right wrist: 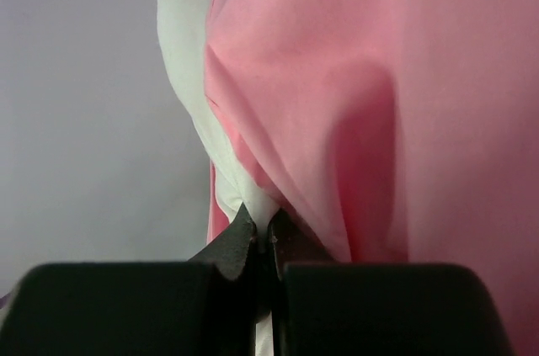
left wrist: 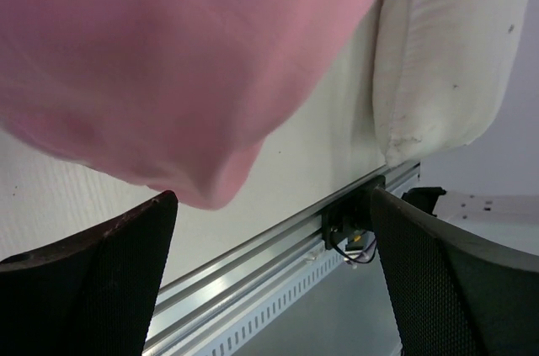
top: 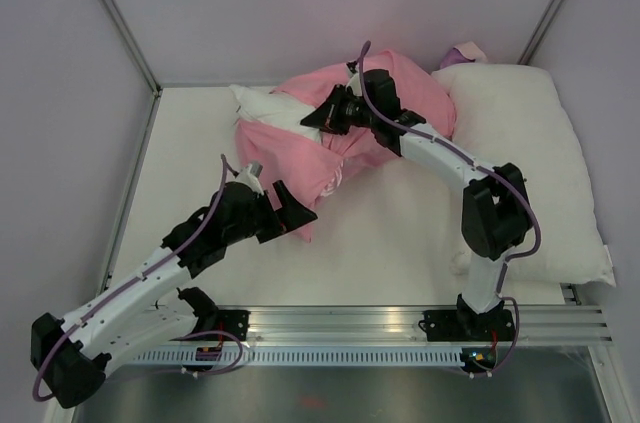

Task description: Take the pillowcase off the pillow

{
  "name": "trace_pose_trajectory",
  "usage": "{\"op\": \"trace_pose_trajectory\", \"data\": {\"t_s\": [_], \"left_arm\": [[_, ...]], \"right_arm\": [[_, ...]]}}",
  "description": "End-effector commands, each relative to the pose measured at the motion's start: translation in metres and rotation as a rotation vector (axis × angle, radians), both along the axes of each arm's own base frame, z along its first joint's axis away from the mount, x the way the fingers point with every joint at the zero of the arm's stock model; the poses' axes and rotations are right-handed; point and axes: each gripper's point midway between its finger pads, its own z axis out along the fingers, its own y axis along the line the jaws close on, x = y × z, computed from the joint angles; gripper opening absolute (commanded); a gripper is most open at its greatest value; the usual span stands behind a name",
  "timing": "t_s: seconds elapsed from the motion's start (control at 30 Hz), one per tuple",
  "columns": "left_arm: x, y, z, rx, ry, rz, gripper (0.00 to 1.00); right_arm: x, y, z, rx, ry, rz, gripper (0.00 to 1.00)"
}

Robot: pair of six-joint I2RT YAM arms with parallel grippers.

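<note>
The pink pillowcase (top: pixel 292 155) lies bunched at the back middle of the table, still around the pillow. The white pillow (top: pixel 256 107) sticks out of its left end. My right gripper (top: pixel 314 119) is shut on a fold of white pillow fabric (right wrist: pixel 198 78) at the case's mouth, with pink cloth (right wrist: pixel 379 103) draped just to its right. My left gripper (top: pixel 293 211) is open at the low hanging tip of the case. In the left wrist view the pink cloth (left wrist: pixel 168 61) hangs above the open left gripper (left wrist: pixel 274 194), with nothing between the fingers.
A second white pillow with small dark specks (top: pixel 525 158) lies along the right side and also shows in the left wrist view (left wrist: pixel 442 53). A metal rail (top: pixel 400 328) runs along the near edge. Grey walls enclose the table. A small purple item (top: pixel 466 51) sits at the back.
</note>
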Motion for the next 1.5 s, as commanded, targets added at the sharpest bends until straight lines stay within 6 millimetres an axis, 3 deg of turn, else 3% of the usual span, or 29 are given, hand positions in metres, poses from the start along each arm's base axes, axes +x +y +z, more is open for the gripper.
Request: {"op": "trace_pose_trajectory", "data": {"t_s": [0.0,0.13,0.3,0.4,0.47,0.5,0.53,0.6,0.63,0.77,0.9,1.0,1.07,1.27,1.47], "left_arm": [[0.018,-0.005,-0.009,0.084,-0.012,0.007,1.0],[0.02,-0.024,-0.027,0.099,0.043,-0.07,1.0],[0.031,-0.016,-0.032,0.118,0.022,0.008,1.0],[0.04,-0.014,-0.03,0.102,-0.019,0.047,1.0],[0.047,-0.01,-0.028,0.097,-0.06,0.088,0.93],[0.049,-0.008,-0.026,0.086,-0.081,0.103,0.86],[0.055,-0.005,-0.026,0.079,-0.112,0.134,0.62],[0.058,-0.001,-0.028,0.081,-0.127,0.158,0.31],[0.057,0.004,-0.033,0.097,-0.117,0.175,0.03],[0.038,0.006,-0.052,0.083,-0.068,0.144,0.02],[-0.004,0.004,-0.083,0.024,0.033,0.1,0.02],[-0.032,0.015,-0.118,0.055,0.107,0.09,0.02],[-0.041,0.022,-0.126,0.068,0.133,0.111,0.02],[-0.054,0.031,-0.133,0.108,0.15,0.133,0.02],[-0.069,0.034,-0.151,0.163,0.206,0.115,0.02]], "right_arm": [[0.01,-0.024,0.073,0.091,-0.174,-0.082,0.0],[0.006,-0.025,0.082,0.091,-0.19,-0.082,0.0],[0.001,-0.027,0.095,0.119,-0.203,-0.08,0.0],[-0.002,-0.03,0.091,0.124,-0.194,-0.087,0.0],[-0.005,-0.031,0.092,0.137,-0.191,-0.09,0.0],[-0.006,-0.031,0.095,0.152,-0.191,-0.091,0.0],[-0.007,-0.031,0.092,0.152,-0.185,-0.09,0.0],[-0.009,-0.032,0.095,0.154,-0.194,-0.089,0.0],[-0.01,-0.033,0.097,0.153,-0.198,-0.09,0.0],[-0.006,-0.034,0.099,0.116,-0.215,-0.1,0.01],[0.003,-0.028,0.105,0.121,-0.225,-0.084,0.0],[0.018,-0.025,0.118,0.154,-0.234,-0.111,0.0],[0.033,-0.031,0.13,0.194,-0.234,-0.162,0.0],[0.068,-0.072,0.152,0.339,-0.204,-0.319,0.0],[0.107,-0.106,0.159,0.448,-0.157,-0.389,0.0]]}}
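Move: The hanging near end of the pillowcase lies about 4 cm ahead of the open left hand, roughly 1 cm to its right and some 4 cm lower; the bared end of the pillow is about 21 cm ahead of that hand, 4 cm to its left and around 3 cm below. The right hand already holds a pinch of the pillow, whose bared part centres about 8 cm to its left, 3 cm ahead and 5 cm below; from it the pillowcase's near end lies some 22 cm back, straight in line and 10 cm lower. The left hand dips and eases forward about 4 cm, shuts its fingers on the hanging near end of the pillowcase, then pulls that pinch back towards its base some 6 cm and slightly down, away from the pillow. The right hand keeps its grip on the pillow, lifting about 3 cm and easing back, then as the left's pull eases to a stop it tugs forward some 4 cm, a little right and up, its wrist rolling and tipping roughly 10 degrees. ##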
